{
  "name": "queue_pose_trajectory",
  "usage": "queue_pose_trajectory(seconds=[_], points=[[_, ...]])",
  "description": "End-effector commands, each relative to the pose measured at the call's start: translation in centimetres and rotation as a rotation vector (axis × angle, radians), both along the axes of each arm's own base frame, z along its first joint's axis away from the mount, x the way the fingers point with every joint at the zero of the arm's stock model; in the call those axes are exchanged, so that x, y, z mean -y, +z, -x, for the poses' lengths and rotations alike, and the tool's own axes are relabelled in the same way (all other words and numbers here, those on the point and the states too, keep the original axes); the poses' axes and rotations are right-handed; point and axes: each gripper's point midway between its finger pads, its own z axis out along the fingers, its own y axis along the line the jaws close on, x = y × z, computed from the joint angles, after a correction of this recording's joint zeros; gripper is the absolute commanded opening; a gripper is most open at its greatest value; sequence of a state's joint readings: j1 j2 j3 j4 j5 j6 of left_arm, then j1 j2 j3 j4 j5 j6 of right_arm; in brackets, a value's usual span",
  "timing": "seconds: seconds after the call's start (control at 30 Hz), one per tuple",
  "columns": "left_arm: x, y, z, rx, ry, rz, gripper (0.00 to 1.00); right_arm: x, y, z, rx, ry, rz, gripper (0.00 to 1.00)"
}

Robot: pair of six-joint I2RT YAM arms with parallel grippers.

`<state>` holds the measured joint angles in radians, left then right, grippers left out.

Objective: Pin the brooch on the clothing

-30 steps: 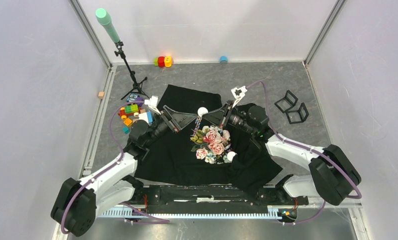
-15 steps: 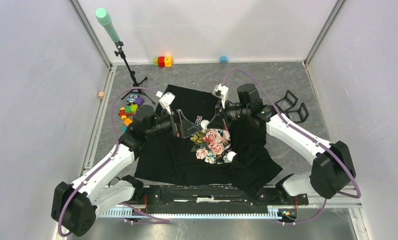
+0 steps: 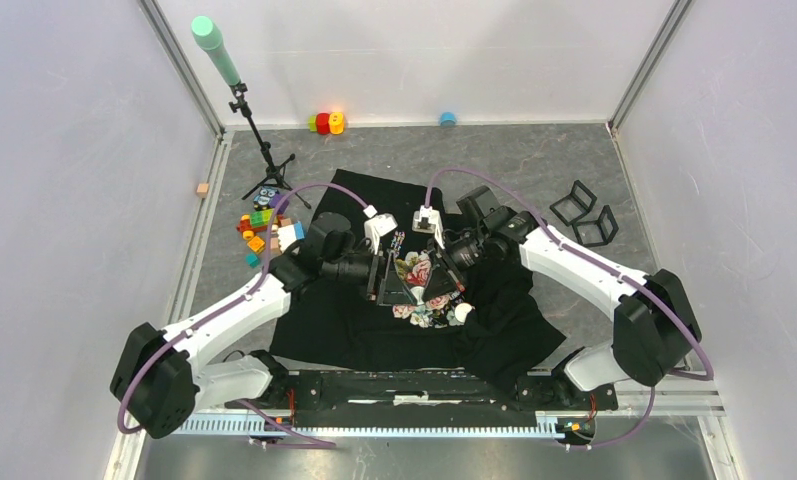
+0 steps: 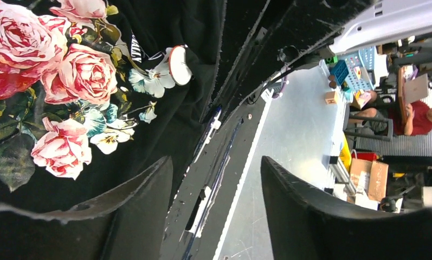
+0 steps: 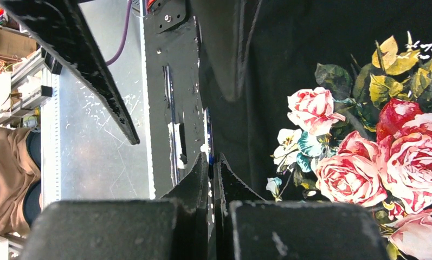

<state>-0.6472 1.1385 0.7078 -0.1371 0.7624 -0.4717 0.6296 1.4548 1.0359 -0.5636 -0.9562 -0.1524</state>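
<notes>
The clothing [image 3: 339, 320], a black T-shirt, lies spread on the table with its rose print [image 3: 415, 268] in the middle. A white round brooch [image 3: 461, 312] with a reddish rim lies on the cloth at the lower right of the print and also shows in the left wrist view [image 4: 178, 65]. My left gripper [image 3: 397, 297] hangs over the print's left side, open, with nothing between its fingers [image 4: 216, 160]. Right beside it, my right gripper [image 3: 442, 298] is shut [image 5: 212, 155] over the rose print. Neither gripper touches the brooch.
Toy blocks [image 3: 262, 224] lie left of the shirt, beside a tripod [image 3: 264, 150] that carries a green tube. Two black frames [image 3: 585, 214] stand at the right. Red and yellow blocks [image 3: 326, 122] and a blue cap [image 3: 447, 118] sit by the back wall. A black rail [image 3: 414, 385] runs along the near edge.
Both arms swung toward the near side, from the collar area to over the rose print. The left jaws narrowed somewhat. A white round piece that was by the collar now shows at the right gripper's tips, over the print.
</notes>
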Motion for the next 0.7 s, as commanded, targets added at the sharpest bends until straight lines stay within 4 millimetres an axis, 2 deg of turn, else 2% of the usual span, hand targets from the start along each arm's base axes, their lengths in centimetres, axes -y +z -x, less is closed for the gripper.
queue_pose_trajectory(seconds=[0.0,0.07,0.27,0.4,0.57,0.67], points=[[0.8,1.8,0.0,0.066,-0.059,0.046,0.61,-0.5,1.1,-0.1,0.009,0.034,-0.032,0.00],[1.0,1.7,0.1,0.062,-0.066,0.046,0.55,-0.6,1.0,0.1,0.008,0.038,-0.030,0.00],[1.3,0.7,0.4,0.043,-0.075,0.021,0.47,-0.8,1.3,0.2,0.008,0.050,-0.043,0.00],[1.6,0.7,0.4,0.048,-0.072,0.024,0.38,-0.8,1.0,0.4,-0.003,0.057,-0.041,0.00],[2.0,0.7,0.3,0.034,-0.063,0.048,0.20,-0.7,0.4,0.6,-0.020,0.063,-0.028,0.00],[2.3,0.7,0.4,0.022,-0.064,0.062,0.14,-0.7,0.4,0.6,-0.018,0.060,-0.023,0.00]])
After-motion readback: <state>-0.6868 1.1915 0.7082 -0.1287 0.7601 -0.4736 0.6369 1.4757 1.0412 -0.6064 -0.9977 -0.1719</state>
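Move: The brooch, still gripped in the right fingertips, is about 3 cm to the left hand's right, 1 cm back and 1 cm below; from the right hand point it sits roughly 2 cm left and 1 cm lower. From the left hand, the flower print lies about 4 cm right, level fore and aft, and the white disc on the clothing 10 cm right and 4 cm back, both some 15 cm below. Left hand eases about 2 cm down, right and back, fingers closing nearly shut at the right-held brooch. ##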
